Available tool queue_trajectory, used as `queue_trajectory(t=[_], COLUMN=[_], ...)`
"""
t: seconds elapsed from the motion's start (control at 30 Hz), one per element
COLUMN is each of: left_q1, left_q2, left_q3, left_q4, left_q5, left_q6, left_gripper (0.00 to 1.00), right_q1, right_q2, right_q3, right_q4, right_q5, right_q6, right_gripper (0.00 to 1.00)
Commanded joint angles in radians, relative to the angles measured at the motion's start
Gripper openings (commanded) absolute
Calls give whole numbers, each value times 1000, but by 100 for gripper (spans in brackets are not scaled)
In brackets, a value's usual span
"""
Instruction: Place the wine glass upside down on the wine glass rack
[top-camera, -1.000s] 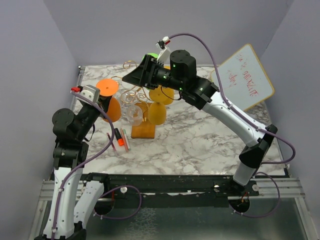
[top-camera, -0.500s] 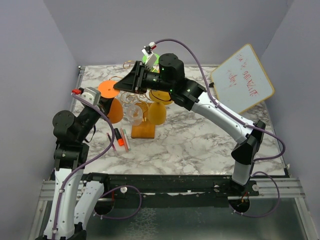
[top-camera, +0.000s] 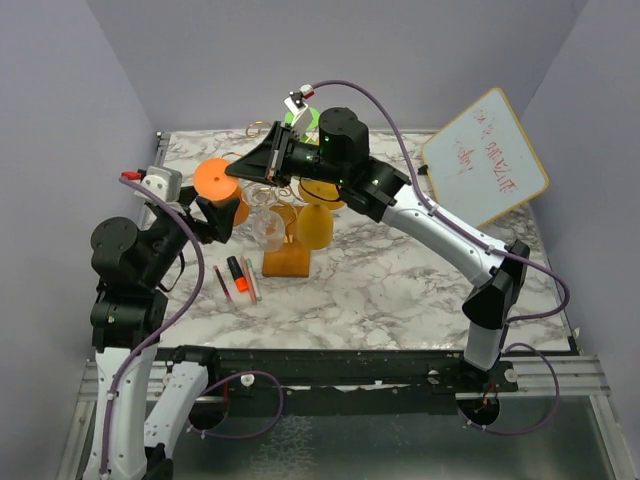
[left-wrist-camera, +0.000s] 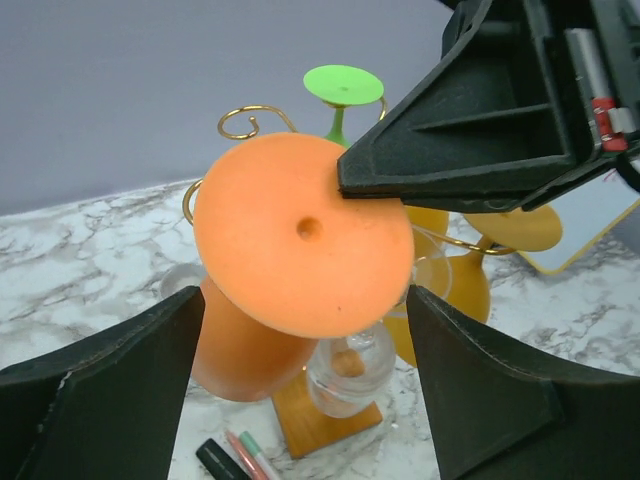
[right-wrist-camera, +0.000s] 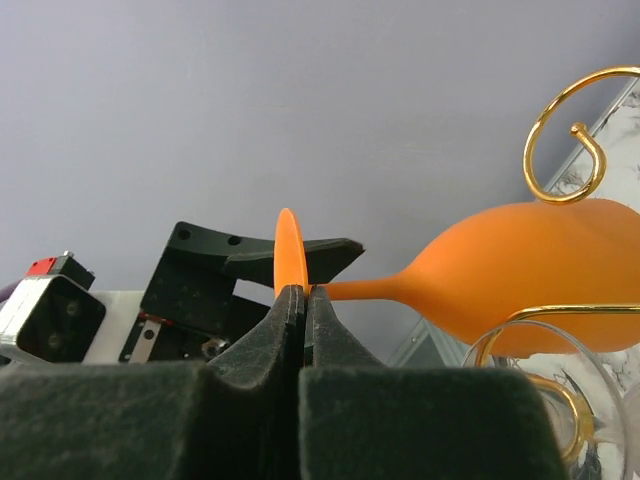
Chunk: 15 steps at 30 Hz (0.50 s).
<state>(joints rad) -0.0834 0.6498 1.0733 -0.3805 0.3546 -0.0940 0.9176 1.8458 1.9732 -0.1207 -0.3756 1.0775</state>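
Observation:
The orange wine glass is upside down at the left side of the wine glass rack, its round foot on top and tilted. My right gripper is shut on the foot's rim, reaching in from the right. My left gripper stands open just short of the glass, one finger on each side and touching nothing. The stem runs from the foot to the orange bowl, beside a gold curl. Whether the stem rests in a rack arm is hidden.
The rack also carries a clear glass, two yellow glasses and one with a green foot. Markers lie left of the wooden base. A whiteboard leans at the back right.
My right gripper swung left to the orange foot and shut on its rim. My left gripper let go of the glass, opened and drew back to the left.

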Motion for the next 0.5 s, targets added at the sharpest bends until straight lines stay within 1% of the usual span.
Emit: queue_trajectory(t=[0.0,0.1,0.17,0.27,0.37,0.47], left_q1=[2,1,1,1,2,2], left_q2=[-30,-17,2,41,71,76], left_q3=[92,130,153,180,205,222], left_q4=[-125,-144,-147,-154,-192,-193], left_q5=[-22,-20,-35,-44,-93,-123], left_q6=[-202,-332,-428,-536,-572,-602], left_gripper=[83,83,78,63,45,29], right_q1=[9,9,8,9,9,9], right_q2=[13,16,18,15,12,8], right_q3=[-14,-17,-16,-25,-35,-43], right_q4=[47,58,61,64,74,79], right_q5=[-1,-8,-11,-13,-25,-28], right_q6=[32,40,42,44,48,46], right_gripper=[1,1,1,1,1,1])
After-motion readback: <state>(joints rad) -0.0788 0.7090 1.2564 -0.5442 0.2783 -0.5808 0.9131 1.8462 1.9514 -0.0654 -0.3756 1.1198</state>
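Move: The upside-down orange glass's foot is centred some 3 cm ahead of the left hand, level with the open fingers sideways and in height. From that hand, the rack's centre is about 6 cm ahead, 9 cm right and 3 cm lower; the hanging clear glass is about 1 cm ahead, 7 cm right and 8 cm lower. From the right hand, the foot's centre is some 2 cm left and 1 cm back, at the same height. The orange glass's foot stays pinched at its rim by the right hand, which hardly stirs. The left hand draws back about 3 cm and rises 4, leaving the near side of the foot, then eases roughly 2 cm forward and slightly down towards the near edge again. Meanwhile it rolls some 25 degrees, left side down, tips its fingers downward, and closes them to about half their gap. ##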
